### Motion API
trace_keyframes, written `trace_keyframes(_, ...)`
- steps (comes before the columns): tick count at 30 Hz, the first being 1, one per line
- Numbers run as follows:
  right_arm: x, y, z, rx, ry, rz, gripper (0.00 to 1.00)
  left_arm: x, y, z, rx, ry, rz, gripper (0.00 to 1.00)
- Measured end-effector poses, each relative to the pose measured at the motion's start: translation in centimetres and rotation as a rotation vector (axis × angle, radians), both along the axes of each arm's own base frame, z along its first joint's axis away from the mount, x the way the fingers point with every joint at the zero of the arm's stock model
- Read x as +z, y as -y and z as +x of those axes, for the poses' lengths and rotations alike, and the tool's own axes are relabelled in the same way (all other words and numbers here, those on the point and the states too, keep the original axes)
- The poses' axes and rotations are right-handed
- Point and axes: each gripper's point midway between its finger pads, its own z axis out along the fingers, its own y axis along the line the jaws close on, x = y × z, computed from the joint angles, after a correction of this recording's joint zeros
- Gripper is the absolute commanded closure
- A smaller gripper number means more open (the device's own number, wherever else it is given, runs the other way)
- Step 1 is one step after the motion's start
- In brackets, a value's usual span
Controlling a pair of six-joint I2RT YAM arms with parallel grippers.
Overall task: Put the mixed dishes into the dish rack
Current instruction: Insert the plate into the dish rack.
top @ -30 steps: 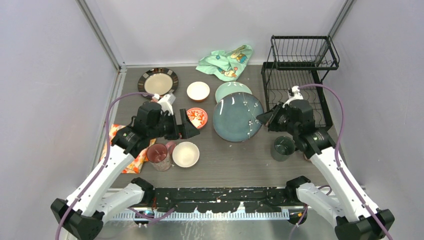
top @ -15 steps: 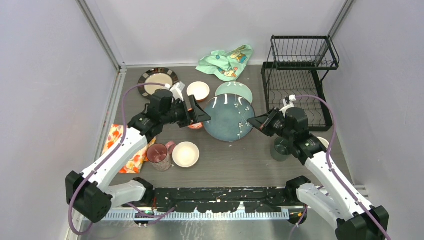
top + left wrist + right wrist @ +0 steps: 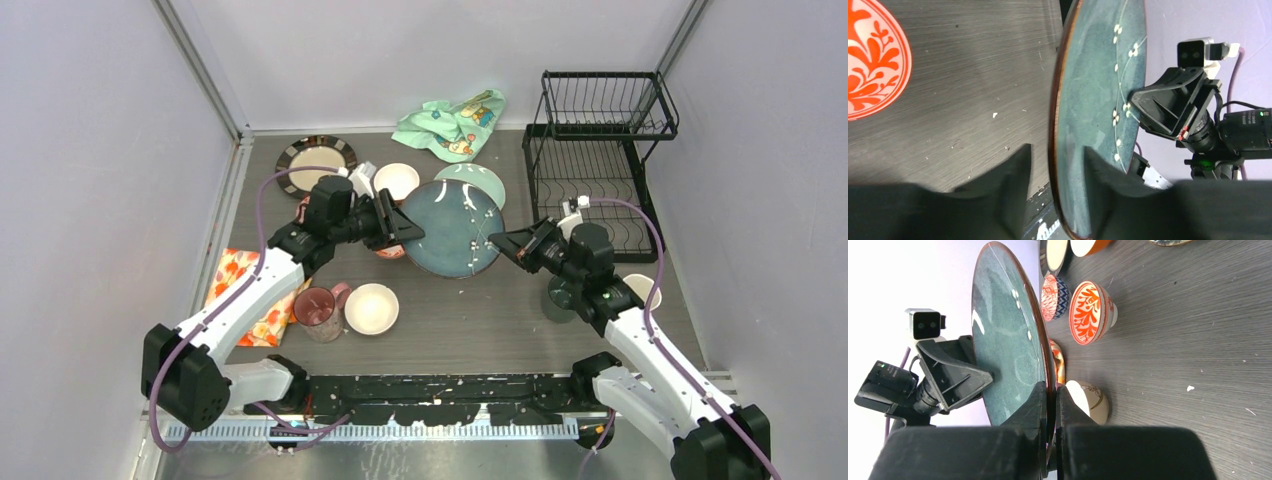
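The dark blue-green plate [image 3: 450, 228] hangs tilted on edge above the table, between the two arms. My right gripper [image 3: 497, 241] is shut on its right rim, and the fingers [image 3: 1040, 405] pinch the brown edge. My left gripper [image 3: 402, 228] straddles the left rim with its jaws open. In the left wrist view one finger [image 3: 1098, 175] lies against the plate's face [image 3: 1098, 100] and the other finger [image 3: 1015, 170] stands off the back. The dish rack [image 3: 590, 160] stands at the back right, holding nothing.
Under the left arm sit a red bowl [image 3: 1090, 312] and a blue patterned bowl [image 3: 1054, 290]. On the table are a beige plate [image 3: 316, 158], a pale green plate [image 3: 472, 175], white bowls [image 3: 397, 181] [image 3: 371, 307], a pink cup [image 3: 318, 310], a dark green cup [image 3: 562, 295], an orange cloth [image 3: 240, 290] and a mint cloth [image 3: 452, 122].
The right gripper has carried the plate leftward and tipped it up. The left gripper has swung right onto the plate's left rim, and its jaws have narrowed.
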Motion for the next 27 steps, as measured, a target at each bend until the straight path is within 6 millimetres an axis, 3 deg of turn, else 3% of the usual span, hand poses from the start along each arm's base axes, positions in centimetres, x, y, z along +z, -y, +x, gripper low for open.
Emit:
trace_keyframes(4, -0.6, -0.1, -0.2, 0.012, -0.008, -0.001, 0.99, 0.1, 0.3, -0.1, -0.001, -0.017, -0.028, 0.96)
trace_keyframes(5, -0.8, -0.2, -0.3, 0.015, -0.014, -0.001, 0.99, 0.0, 0.3, -0.2, -0.003, -0.023, -0.029, 1.0)
trace_keyframes(17, -0.4, -0.9, 0.2, 0.053, 0.013, 0.022, 0.48, -0.1, 0.1, 0.0, 0.032, -0.072, -0.064, 1.0)
trace_keyframes(27, -0.7, -1.9, 0.9, 0.094, -0.004, 0.047, 0.46, -0.7, -0.3, -0.6, 0.023, -0.075, -0.048, 1.0)
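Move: The plate, held by its right rim in the right hand, has its middle about 9 cm to that hand's left and 2 cm ahead; the left hand has the opposite rim between open fingers, the middle some 8 cm to its right and 1 cm ahead. The orange bowl is about 7 cm ahead and 6 cm left of the left hand, 17 cm down; the green plate 20 cm ahead and 4 cm left of the right hand, 20 cm down. Staying almost in place and tipping only some 5 degrees, the left hand closes its half-open fingers and pinches the plate's left rim. Once it has hold, the right hand opens to about half and lets go its pinch, then eases about 2 cm left and 1 cm forward, turning slightly counter-clockwise, its open fingers still astride the right rim. ##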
